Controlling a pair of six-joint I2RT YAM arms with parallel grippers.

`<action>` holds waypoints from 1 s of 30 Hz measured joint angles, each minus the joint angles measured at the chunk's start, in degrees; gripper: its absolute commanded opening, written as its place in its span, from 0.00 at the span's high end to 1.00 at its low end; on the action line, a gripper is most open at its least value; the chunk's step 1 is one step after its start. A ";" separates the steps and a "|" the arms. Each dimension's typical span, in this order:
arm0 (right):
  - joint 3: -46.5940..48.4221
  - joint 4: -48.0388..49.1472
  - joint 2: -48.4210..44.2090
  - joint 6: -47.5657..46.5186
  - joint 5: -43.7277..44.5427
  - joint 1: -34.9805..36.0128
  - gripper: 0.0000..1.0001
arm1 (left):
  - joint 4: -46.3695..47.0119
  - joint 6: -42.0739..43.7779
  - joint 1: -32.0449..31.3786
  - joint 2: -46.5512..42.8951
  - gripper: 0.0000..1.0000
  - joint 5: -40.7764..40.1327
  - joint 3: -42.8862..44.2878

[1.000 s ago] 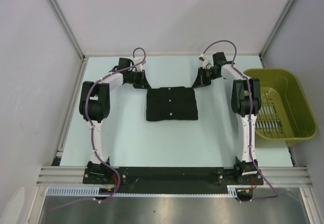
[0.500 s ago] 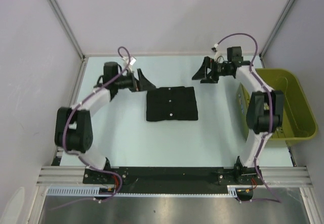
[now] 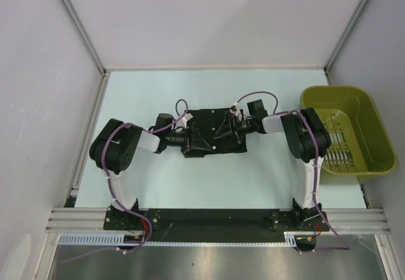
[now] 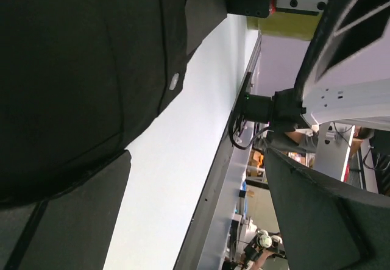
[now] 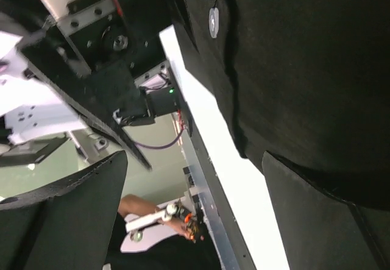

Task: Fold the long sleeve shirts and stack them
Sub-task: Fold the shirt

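Note:
A folded stack of black long sleeve shirts (image 3: pixel 214 117) lies in the middle of the table. Both arms are folded low, and their grippers face each other over the stack. My left gripper (image 3: pixel 199 139) sits at the stack's near left part, open, with only bare table between its fingers (image 4: pixel 61 221). My right gripper (image 3: pixel 223 129) hangs over the stack's right half, also open and holding nothing. Black fabric (image 4: pixel 79 69) fills the left wrist view's upper left. In the right wrist view the fabric (image 5: pixel 292 63) fills the upper right. I cannot tell whether either gripper touches the fabric.
An olive-green basket (image 3: pixel 373 125) stands at the table's right edge, beside the right arm. White walls close in the table on the left, far and right sides. The metal rail (image 3: pixel 215 218) with both arm bases runs along the near edge.
Both grippers left the stack's far corners, opened, swung apart, and have come down low over the stack facing each other. The stack's near left corner has shifted a little nearer.

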 measured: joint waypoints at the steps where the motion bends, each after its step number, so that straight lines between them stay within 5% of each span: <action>1: 0.02 0.59 0.39 0.07 -0.98 -0.59 0.01 | 0.61 0.00 0.63 0.04 0.01 0.76 -0.24; 6: 0.72 -1.14 1.29 -2.97 -4.20 -3.41 0.00 | -0.28 1.22 6.45 -0.22 0.05 3.78 -1.73; 11: 2.86 -13.18 -1.81 -9.64 -2.29 -6.10 0.00 | -9.66 8.26 9.81 -6.67 0.01 4.68 -3.02; 17: 5.09 -9.90 -6.91 -6.32 -0.57 -4.72 0.00 | -14.32 12.59 -0.20 -16.52 0.01 3.80 4.98; 24: 8.81 1.44 1.18 -0.68 0.33 -2.05 0.00 | -1.51 5.16 0.35 0.33 0.01 -1.20 9.25; 30: 11.43 -5.33 6.32 -8.55 -1.14 -4.44 0.00 | 0.96 0.11 6.38 5.20 0.01 -0.11 8.39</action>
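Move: My left hand hovers over the near part of the folded shirt, whose middle lies about 8 cm ahead of it, 7 cm to its right and 5 cm below; from my right hand that middle is some 6 cm ahead, 4 cm left and 5 cm below. The near button sits about 3 cm back and 6 cm right of my left hand, the far button roughly 21 cm ahead of it and 5 cm right. With both grippers still wide open and my lower fingers on the cloth, I stroke outward, left hand about 5 cm left and right hand 4 cm right. I lift both, the left some 10 cm and the right 6, bring them back inward, set them down nearer the shirt's middle, 6 cm farther forward, and start stroking outward again. ##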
